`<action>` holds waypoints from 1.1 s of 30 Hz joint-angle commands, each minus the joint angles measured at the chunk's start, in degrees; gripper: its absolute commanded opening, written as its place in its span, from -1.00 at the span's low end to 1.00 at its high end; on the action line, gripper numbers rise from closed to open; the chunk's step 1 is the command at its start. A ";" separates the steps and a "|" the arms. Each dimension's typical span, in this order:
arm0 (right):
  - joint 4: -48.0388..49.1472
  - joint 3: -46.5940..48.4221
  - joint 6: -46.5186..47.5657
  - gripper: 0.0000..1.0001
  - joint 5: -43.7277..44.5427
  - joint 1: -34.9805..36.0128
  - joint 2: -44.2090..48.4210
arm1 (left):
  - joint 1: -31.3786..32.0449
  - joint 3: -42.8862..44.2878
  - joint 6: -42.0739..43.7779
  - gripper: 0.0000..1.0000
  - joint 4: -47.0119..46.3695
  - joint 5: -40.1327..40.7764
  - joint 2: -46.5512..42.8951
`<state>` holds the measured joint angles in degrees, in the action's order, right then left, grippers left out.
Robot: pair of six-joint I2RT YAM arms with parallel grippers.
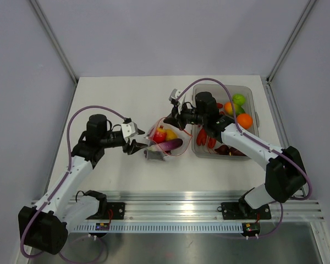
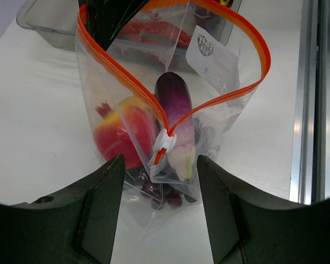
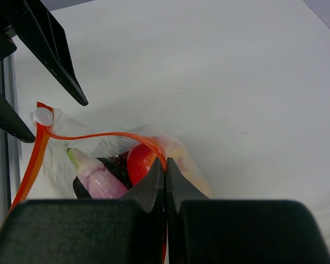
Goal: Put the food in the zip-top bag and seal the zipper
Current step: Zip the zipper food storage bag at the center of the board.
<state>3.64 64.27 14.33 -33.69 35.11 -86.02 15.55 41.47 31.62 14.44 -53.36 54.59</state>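
Observation:
The zip-top bag stands in mid-table with its mouth gaping. Its red-orange zipper ends in a white slider. Inside lie food pieces: a purple eggplant, a red-yellow fruit and dark grapes. My left gripper is open, a finger on each side of the slider end, with gaps to the plastic. My right gripper is shut on the zipper at the far end of the mouth, above a red fruit. In the top view the left gripper and right gripper flank the bag.
A rigid clear tub at the right holds an orange, a green fruit and red shellfish. An aluminium rail runs along the near edge. Walls enclose the table on three sides.

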 commanded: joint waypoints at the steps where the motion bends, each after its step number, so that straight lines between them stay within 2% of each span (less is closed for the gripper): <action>1: 2.60 2.17 -0.79 -1.00 -1.46 -0.57 -0.03 | -0.17 -0.78 0.64 0.15 -4.94 -2.89 0.52; 13: 2.78 2.44 -1.85 -1.00 -2.43 -0.66 -0.11 | 0.09 -0.69 -0.24 0.01 -6.00 -3.33 2.80; 16: 2.69 2.26 -1.93 -1.00 -2.52 -0.75 -0.29 | 0.18 0.01 -0.50 -0.10 -5.56 -3.15 3.51; 17: 2.69 2.26 -2.02 -1.00 -2.61 -0.66 -0.29 | 0.18 0.10 -0.50 -0.27 -5.56 -3.15 3.59; 20: 2.95 2.09 -2.37 -1.00 -2.96 -0.92 -0.12 | 0.18 0.27 -1.03 -0.57 -5.91 -3.06 3.94; 21: 2.95 2.09 -2.55 -1.00 -3.04 -1.01 -0.20 | 0.18 0.45 -1.47 -0.76 -6.09 -2.89 4.12; 24: 2.08 2.96 -2.46 -0.99 -3.66 -1.19 -0.29 | 0.27 1.59 -2.61 -1.00 -6.09 -2.19 5.08; 25: 0.16 4.27 -2.20 -0.91 -3.84 -1.19 -0.20 | 0.27 2.03 -3.66 -1.00 -6.17 -2.18 5.44; 26: -1.08 5.07 -1.68 -0.50 -4.01 -1.19 -0.20 | 0.27 2.47 -3.93 -1.00 -5.83 -2.18 5.70; 28: -6.24 7.78 -0.36 -0.22 -3.84 -1.19 0.32 | 0.27 3.78 -3.75 -1.00 -4.95 -3.41 6.32; 31: -11.00 9.73 3.59 0.00 -4.62 -0.66 2.07 | 0.27 4.49 -3.67 -1.00 -4.77 -4.90 6.06; 33: -14.25 10.26 8.42 0.01 -2.97 0.56 3.22 | 0.27 4.58 -4.97 -1.00 -5.64 -4.91 5.79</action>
<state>-4.43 71.48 16.19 -36.53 34.50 -85.95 15.68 43.09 27.99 11.53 -55.31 60.97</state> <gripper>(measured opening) 0.499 0.004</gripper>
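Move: Just beyond the left hand's open fingertips is the bag's zipper end with its white slider, about 1 cm ahead, 2 cm to the right and 1 cm lower. From that hand the pomegranate in the bag is some 7 cm right, 2 cm ahead and 9 cm below; the eggplant is about 10 cm right, 2 cm back and 9 cm down. From the right hand, still gripping the far rim, the slider lies about 8 cm left, 7 cm back and 1 cm lower. Easing forward, down and a little to its right, about 1.5 cm each way at most, the left hand shuts its half-open fingers on the orange zipper end just short of the white slider, then lifts slightly. Only after that does the right hand, until then holding the rim almost still, open about halfway, let go and rise some 3 cm. ##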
